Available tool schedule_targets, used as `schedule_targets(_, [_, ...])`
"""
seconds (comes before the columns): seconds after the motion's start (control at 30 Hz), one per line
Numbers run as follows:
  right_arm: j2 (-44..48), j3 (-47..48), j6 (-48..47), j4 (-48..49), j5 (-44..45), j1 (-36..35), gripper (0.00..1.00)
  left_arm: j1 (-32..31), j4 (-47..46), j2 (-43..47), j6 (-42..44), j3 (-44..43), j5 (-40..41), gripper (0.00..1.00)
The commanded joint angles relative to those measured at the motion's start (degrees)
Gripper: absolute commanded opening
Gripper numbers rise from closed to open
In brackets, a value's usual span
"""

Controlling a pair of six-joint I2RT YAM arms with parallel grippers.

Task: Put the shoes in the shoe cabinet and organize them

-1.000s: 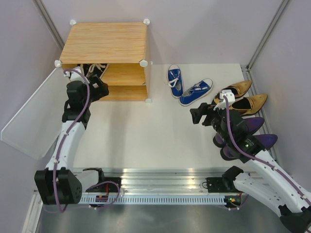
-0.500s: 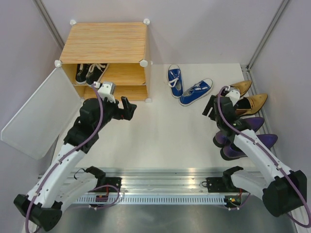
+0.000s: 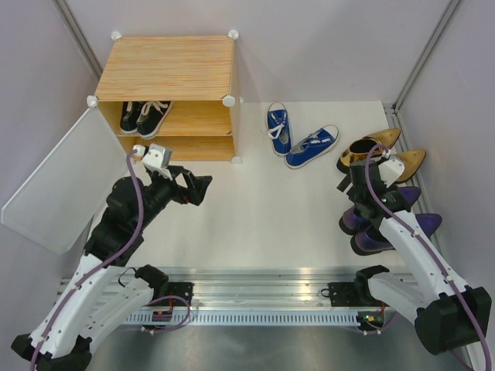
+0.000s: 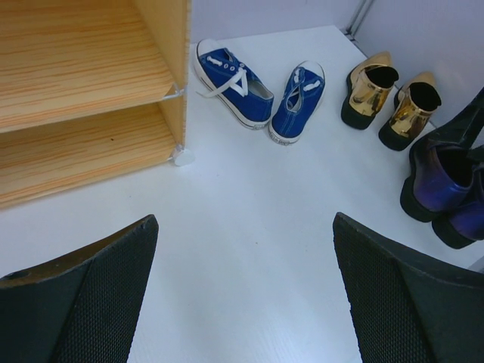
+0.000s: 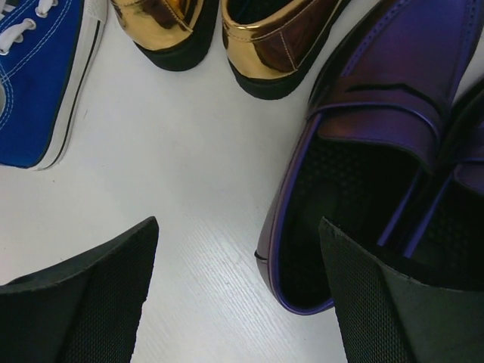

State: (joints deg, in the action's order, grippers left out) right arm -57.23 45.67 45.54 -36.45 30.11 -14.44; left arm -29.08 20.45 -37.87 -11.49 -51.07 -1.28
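The shoe cabinet (image 3: 170,68) stands at the back left, with the black sneakers (image 3: 145,116) on its upper shelf. On the floor lie the blue sneakers (image 3: 278,127), the gold shoes (image 3: 371,145) and the purple loafers (image 3: 402,199). My left gripper (image 3: 199,185) hovers open and empty over bare floor in front of the cabinet (image 4: 76,83). My right gripper (image 5: 238,223) is open, pointing down at the far purple loafer (image 5: 378,83). One finger is over the loafer's opening and the other over the floor. The loafer's side wall sits between them, untouched.
The cabinet's pale door panel (image 3: 66,185) hangs open to the left, beside my left arm. Grey walls close in both sides. A metal rail (image 3: 255,297) runs along the near edge. The lower shelf (image 4: 83,147) holds nothing in the part I can see.
My left gripper has drawn back out of the cabinet, leaving the black sneakers on the upper shelf, and swung right over the floor. My right gripper moved right, over the purple loafers.
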Motion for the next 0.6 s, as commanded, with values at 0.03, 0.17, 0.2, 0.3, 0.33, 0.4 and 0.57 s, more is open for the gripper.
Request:
schedule_targets(0.03, [0.0,-1.2,3.2,-3.0,2.4,0.9,0.90,-0.7,-1.6,5.0,0.6,0.8,5.1,0.99])
schedule_targets(0.17, [-2.9,-4.4,1.7,2.1,-0.2,3.1,0.86,-0.9,-2.1,5.7,0.9,1.4,6.9,0.99])
schedule_targets(0.2, [-3.7,-5.8,1.3,4.8,-2.4,3.7,0.84,-0.9,-2.1,5.6,0.8,1.4,7.1,0.99])
schedule_targets(0.3, [-8.0,-8.3,0.8,9.9,-6.0,5.0,0.72,-0.9,-2.2,5.8,1.2,1.5,8.6,0.99])
schedule_targets(0.33, [-10.1,-8.8,0.8,10.8,-7.7,5.0,0.68,-0.9,-2.1,6.0,1.5,1.3,9.4,0.98])
schedule_targets(0.4, [-11.7,-9.9,1.0,12.5,-9.4,5.1,0.50,-0.9,-2.0,6.8,2.0,1.6,12.0,0.98])
schedule_targets(0.57, [-10.8,-11.0,0.9,13.7,-12.6,5.1,0.05,-0.9,-2.3,7.7,2.8,2.0,15.4,0.98])
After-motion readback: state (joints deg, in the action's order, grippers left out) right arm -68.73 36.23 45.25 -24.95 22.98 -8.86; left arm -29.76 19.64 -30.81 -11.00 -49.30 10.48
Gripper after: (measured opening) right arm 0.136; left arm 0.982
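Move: The farther of the two purple shoes lies with its middle about 9 cm to the right of the right hand, nearly level with it and roughly 12 cm below. Its nearer twin sits about 9 cm back and 12 cm right of the hand. Of the gold shoes, the nearer is some 13 cm ahead and 14 cm right, the farther 21 cm ahead and 9 cm right. From the left hand the farther purple shoe is around 55 cm right, 3 cm ahead. The farther purple shoe's far-side rim, near its heel, is what the right hand drops onto: the hand sinks about 9 cm, pitching some 10 degrees further down, and its open fingers close on the way, pinching the rim with one finger inside the shoe and one outside. The empty left hand drifts about 4 cm left and 2 cm up, turning some 10 degrees counter-clockwise, still wide open. ##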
